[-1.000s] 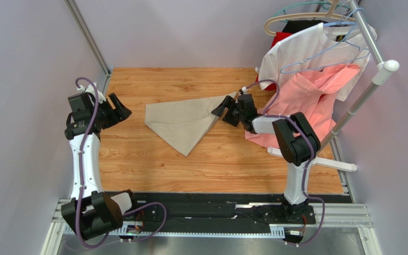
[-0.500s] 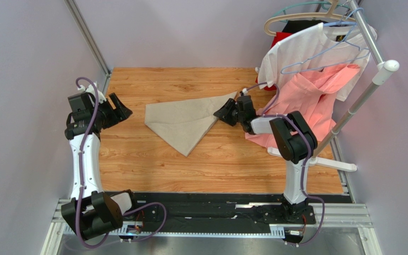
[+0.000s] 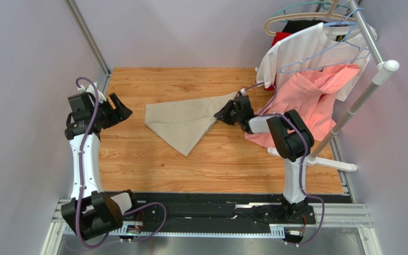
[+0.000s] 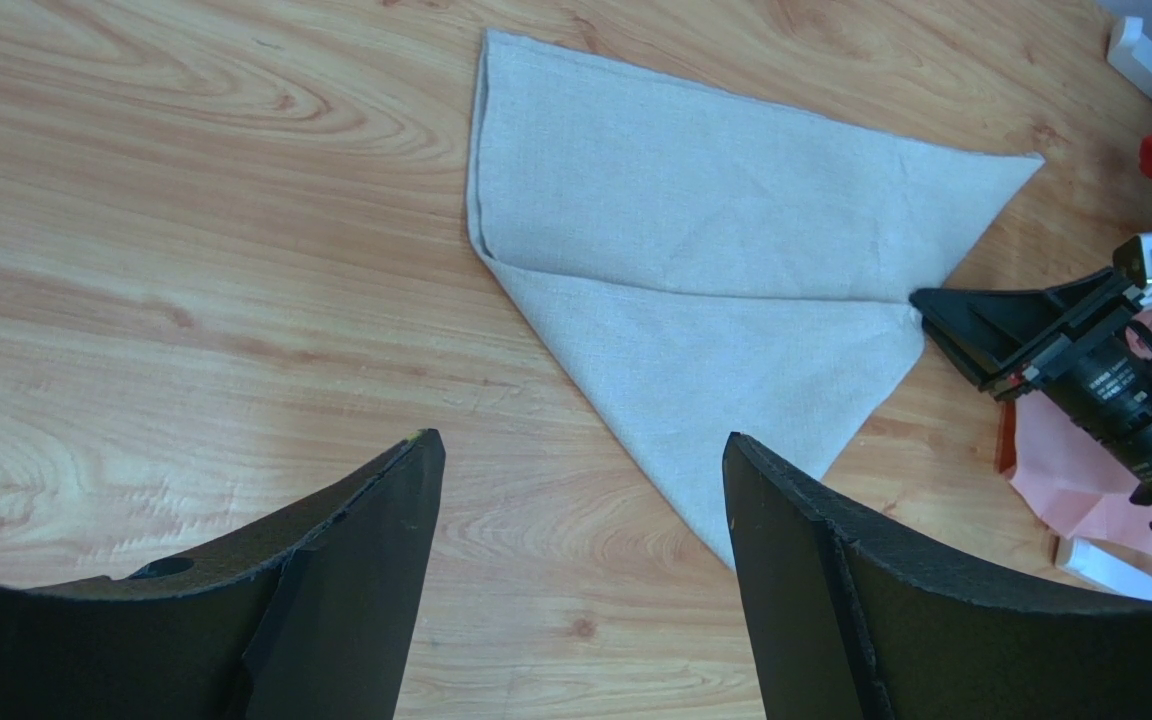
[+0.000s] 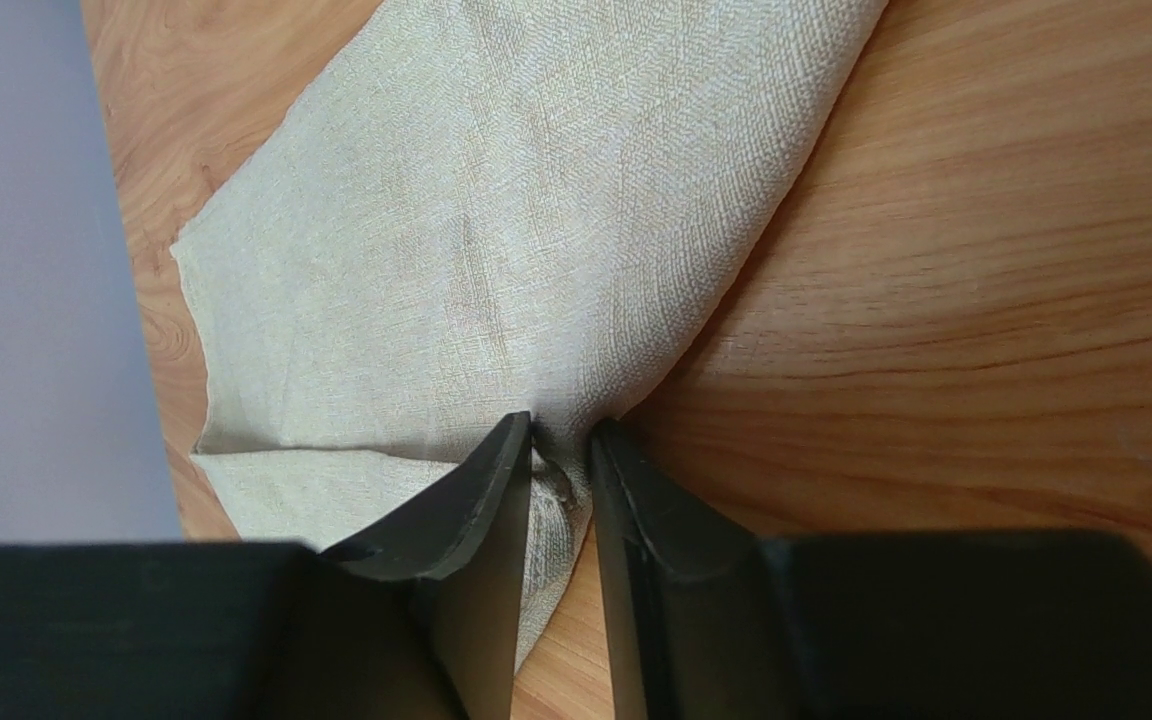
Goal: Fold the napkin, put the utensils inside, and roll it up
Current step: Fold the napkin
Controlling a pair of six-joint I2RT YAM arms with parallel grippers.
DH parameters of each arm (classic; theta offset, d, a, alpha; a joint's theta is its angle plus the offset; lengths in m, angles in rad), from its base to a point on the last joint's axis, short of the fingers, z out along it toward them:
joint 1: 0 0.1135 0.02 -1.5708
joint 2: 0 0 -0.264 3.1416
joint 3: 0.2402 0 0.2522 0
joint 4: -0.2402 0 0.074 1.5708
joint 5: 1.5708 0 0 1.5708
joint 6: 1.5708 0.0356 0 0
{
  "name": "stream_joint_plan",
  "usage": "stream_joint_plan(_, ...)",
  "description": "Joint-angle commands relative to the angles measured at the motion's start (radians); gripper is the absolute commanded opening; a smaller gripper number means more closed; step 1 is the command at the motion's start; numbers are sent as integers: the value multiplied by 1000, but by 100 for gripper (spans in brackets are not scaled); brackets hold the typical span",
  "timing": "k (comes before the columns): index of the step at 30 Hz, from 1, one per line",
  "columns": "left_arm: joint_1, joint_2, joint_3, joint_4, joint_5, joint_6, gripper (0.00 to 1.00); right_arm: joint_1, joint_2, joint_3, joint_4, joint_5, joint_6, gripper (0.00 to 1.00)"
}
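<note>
The beige napkin [image 3: 182, 119] lies folded into a triangle on the wooden table [image 3: 153, 164], also seen in the left wrist view [image 4: 717, 240]. My right gripper [image 3: 223, 112] sits low at the napkin's right corner. In the right wrist view its jaws [image 5: 560, 435] pinch a bunched fold of the napkin [image 5: 507, 225]. My left gripper [image 3: 122, 110] hovers open at the table's left side, well clear of the cloth. Bare wood and part of the napkin show between the tips of the left gripper [image 4: 582, 450]. The utensils are out of view.
A clothes rack [image 3: 360, 95] stands at the back right with a white T-shirt [image 3: 307, 53] and a salmon-pink garment [image 3: 307, 101] hanging onto the table behind my right arm. The rack's white foot [image 3: 323, 162] lies along the table's right edge.
My right gripper has dropped to the napkin's right corner and its jaws have come together on the cloth. The left arm has not moved.
</note>
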Motion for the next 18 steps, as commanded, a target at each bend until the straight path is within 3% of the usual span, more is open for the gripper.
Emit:
stream_joint_plan(1, -3, -11, 0, 25, 19, -12, 77, 14, 28, 3, -50, 27, -5, 22)
stream_joint_plan(7, -3, -13, 2, 25, 19, -12, 77, 25, 15, -17, -58, 30, -2, 0)
stream_joint_plan(18, -3, -16, 3, 21, 9, -14, 77, 138, -159, -273, 26, 159, 112, 0)
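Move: The right fingers, half open, straddle the napkin's right edge at the flap's end, right at the hand point and barely 1 cm below. From there the napkin's far right corner is about 8 cm ahead and 7 cm right, and its near corner some 15 cm back and 12 cm left. From the idle left hand that edge is roughly 13 cm ahead, 36 cm right and 21 cm down. The right fingers pinch shut on the napkin's right edge, then drag that edge back about 5 cm. ##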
